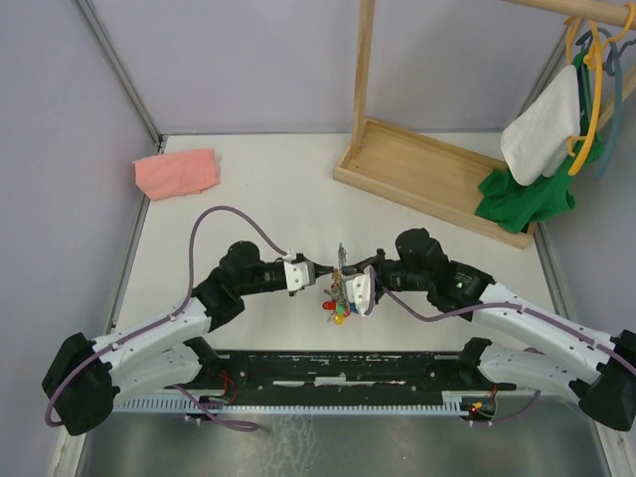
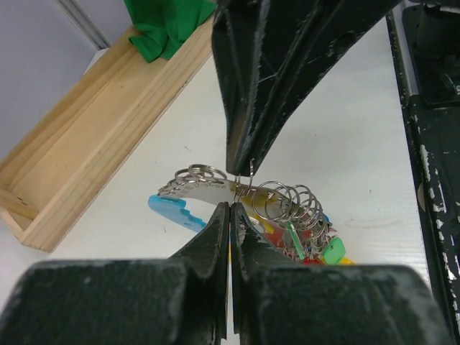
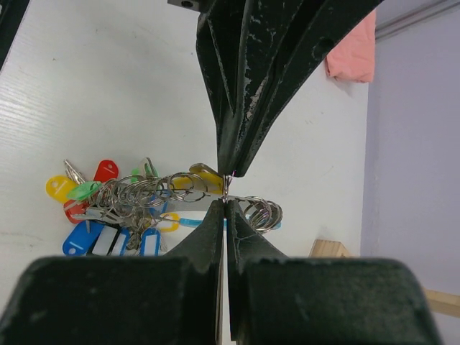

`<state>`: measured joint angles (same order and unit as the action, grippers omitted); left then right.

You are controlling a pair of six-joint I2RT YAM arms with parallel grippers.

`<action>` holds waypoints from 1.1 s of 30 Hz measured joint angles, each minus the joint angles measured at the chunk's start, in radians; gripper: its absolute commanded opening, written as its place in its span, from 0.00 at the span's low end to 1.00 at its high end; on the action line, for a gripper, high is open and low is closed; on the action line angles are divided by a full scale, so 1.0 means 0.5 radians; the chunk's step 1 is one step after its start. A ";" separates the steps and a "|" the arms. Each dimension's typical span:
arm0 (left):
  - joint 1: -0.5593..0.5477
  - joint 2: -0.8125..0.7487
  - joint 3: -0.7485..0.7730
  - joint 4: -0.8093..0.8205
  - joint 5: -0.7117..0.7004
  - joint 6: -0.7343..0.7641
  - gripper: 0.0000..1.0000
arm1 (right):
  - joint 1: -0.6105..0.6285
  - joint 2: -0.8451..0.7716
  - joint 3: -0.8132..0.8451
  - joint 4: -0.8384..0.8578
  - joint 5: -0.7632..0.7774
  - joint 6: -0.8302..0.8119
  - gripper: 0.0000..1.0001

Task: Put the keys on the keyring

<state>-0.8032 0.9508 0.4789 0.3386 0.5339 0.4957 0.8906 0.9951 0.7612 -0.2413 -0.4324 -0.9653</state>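
The keyring hangs between both grippers above the table's near middle, its coloured-head bunch dangling below. My left gripper is shut on the thin ring wire. My right gripper is shut on the same wire from the opposite side, tips almost meeting the left's. A tan-yellow key head lies just beside the grip. A bright green key head sits in the bunch. Also on it are a light-blue tag and a grey curved piece. How the keys are threaded is unclear.
A pink cloth lies at the back left. A wooden rack base with an upright post stands back right, a green cloth draped on its end. A white cloth hangs from hangers above it.
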 measured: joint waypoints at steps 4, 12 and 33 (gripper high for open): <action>0.119 0.028 0.002 0.072 0.172 -0.197 0.03 | 0.002 -0.058 -0.060 0.120 -0.034 0.060 0.01; 0.288 0.191 0.002 0.301 0.446 -0.540 0.07 | -0.017 -0.154 -0.257 0.450 -0.066 0.302 0.01; 0.397 0.358 -0.227 0.793 0.378 -1.108 0.47 | -0.143 -0.142 -0.645 1.611 -0.157 1.006 0.01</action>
<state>-0.6048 1.1297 0.3656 0.7353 0.7231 -0.0582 0.8192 0.9241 0.4389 0.5640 -0.5110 -0.4622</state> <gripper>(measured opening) 0.456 0.014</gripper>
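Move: Both hands' closed fingertips meet at the small split ring of the yellow key. From the left hand, the toothed metal keyring below has its middle about 1 cm back, 1 cm to the right and 3 cm down. The yellow key hangs roughly 2 cm back, 1 cm right and 2 cm down, and the coloured tags some 8 cm back, level sideways, and 8 cm lower. From the right hand, the keyring is about 1 cm back, 1 cm left and 3 cm below. The left fingers let go of the small split ring, easing open to almost half, as that hand goes about 2 cm forward and then sinks some 3 cm beside the keyring plate, rolling close to 30 degrees about its own fingers. The right keeps its pinch on the ring and lifts about 4.5 cm, mostly late, its fingertips swinging up from a downward slant to roughly level. ##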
